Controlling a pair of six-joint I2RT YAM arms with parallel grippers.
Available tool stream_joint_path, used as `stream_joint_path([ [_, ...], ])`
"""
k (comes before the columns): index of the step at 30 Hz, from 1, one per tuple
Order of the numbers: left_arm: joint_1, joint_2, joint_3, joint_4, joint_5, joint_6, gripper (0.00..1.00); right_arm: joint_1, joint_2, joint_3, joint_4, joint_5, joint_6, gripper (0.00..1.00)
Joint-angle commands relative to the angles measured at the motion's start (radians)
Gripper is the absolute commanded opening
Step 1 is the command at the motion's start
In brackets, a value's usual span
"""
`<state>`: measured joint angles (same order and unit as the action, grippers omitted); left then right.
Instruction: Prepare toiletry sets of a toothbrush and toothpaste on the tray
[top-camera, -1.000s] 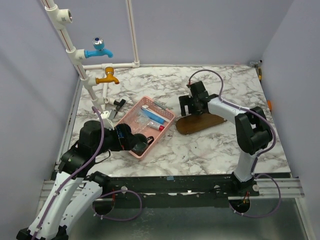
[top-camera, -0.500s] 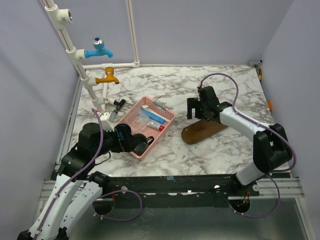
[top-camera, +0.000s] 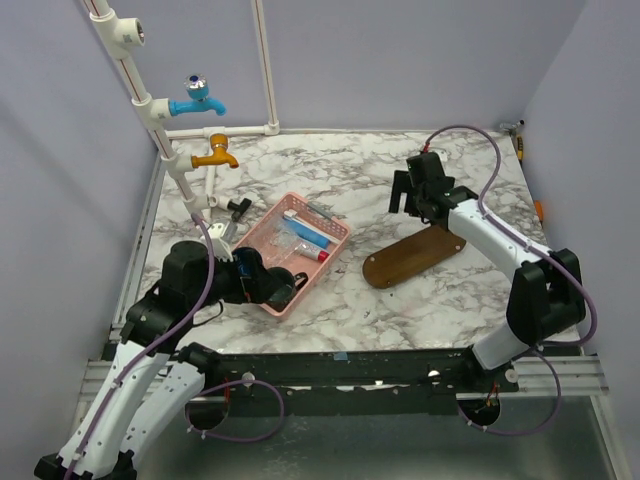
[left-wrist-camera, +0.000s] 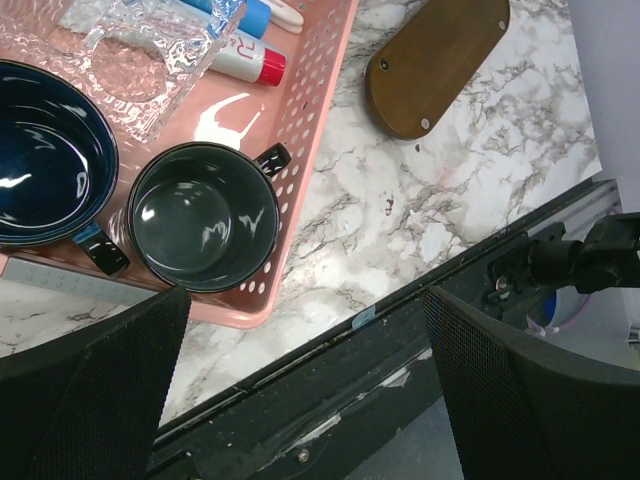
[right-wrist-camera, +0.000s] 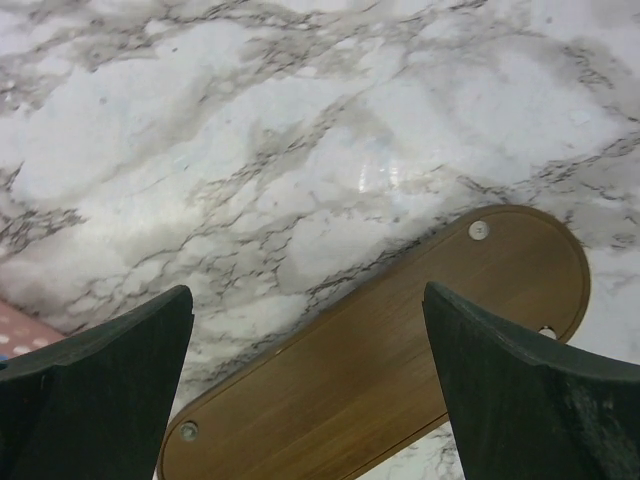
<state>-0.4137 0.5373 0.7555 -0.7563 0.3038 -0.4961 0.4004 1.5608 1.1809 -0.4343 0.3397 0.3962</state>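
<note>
The dark wood tray lies flat and bare on the marble, right of the pink basket. It also shows in the left wrist view as the tray and in the right wrist view as the tray. The toothpaste, white with a red cap, lies in the basket beside blue-and-white toothbrushes. My left gripper hovers open over the basket's near end, and the left gripper holds nothing. My right gripper is open and empty above the tray's far side, the right gripper looking down on it.
A dark cup, a blue cup and clear plastic wrapping share the basket. White pipes with a blue tap and a yellow tap stand at the back left. A small black object lies near them.
My right gripper has risen from the tray's left end and moved back and to the right. The tray shifted slightly right. The left arm stayed put.
</note>
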Motion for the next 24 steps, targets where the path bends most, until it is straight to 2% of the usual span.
stream_joint_path([
  [1,-0.001,0.023,0.029,0.002,0.003,0.046,0.99,-0.076,0.057,0.054,-0.042,0.049,0.022,1.00],
  [12,-0.002,0.080,-0.001,0.042,0.011,0.043,0.99,-0.245,0.180,0.115,-0.026,0.004,0.008,1.00],
  [24,-0.002,0.080,0.009,0.014,0.005,0.048,0.99,-0.308,0.294,0.141,-0.001,-0.004,-0.025,1.00],
])
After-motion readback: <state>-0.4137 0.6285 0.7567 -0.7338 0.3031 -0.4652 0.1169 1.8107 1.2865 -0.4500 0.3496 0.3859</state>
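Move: The wooden tray lies flat below the open right hand, its middle about 8 cm back, 2 cm to the right and 11 cm down. Level with the tray's middle, the pink basket's centre is roughly 30 cm left of the right hand; the red-capped tube in the basket is some 26 cm left and 7 cm back. From the left hand, the tray is about 14 cm ahead, 38 cm right and 18 cm down. Right hand swings about 11 cm right, then sinks 6 cm towards the tray's right end, open, turning clockwise. ##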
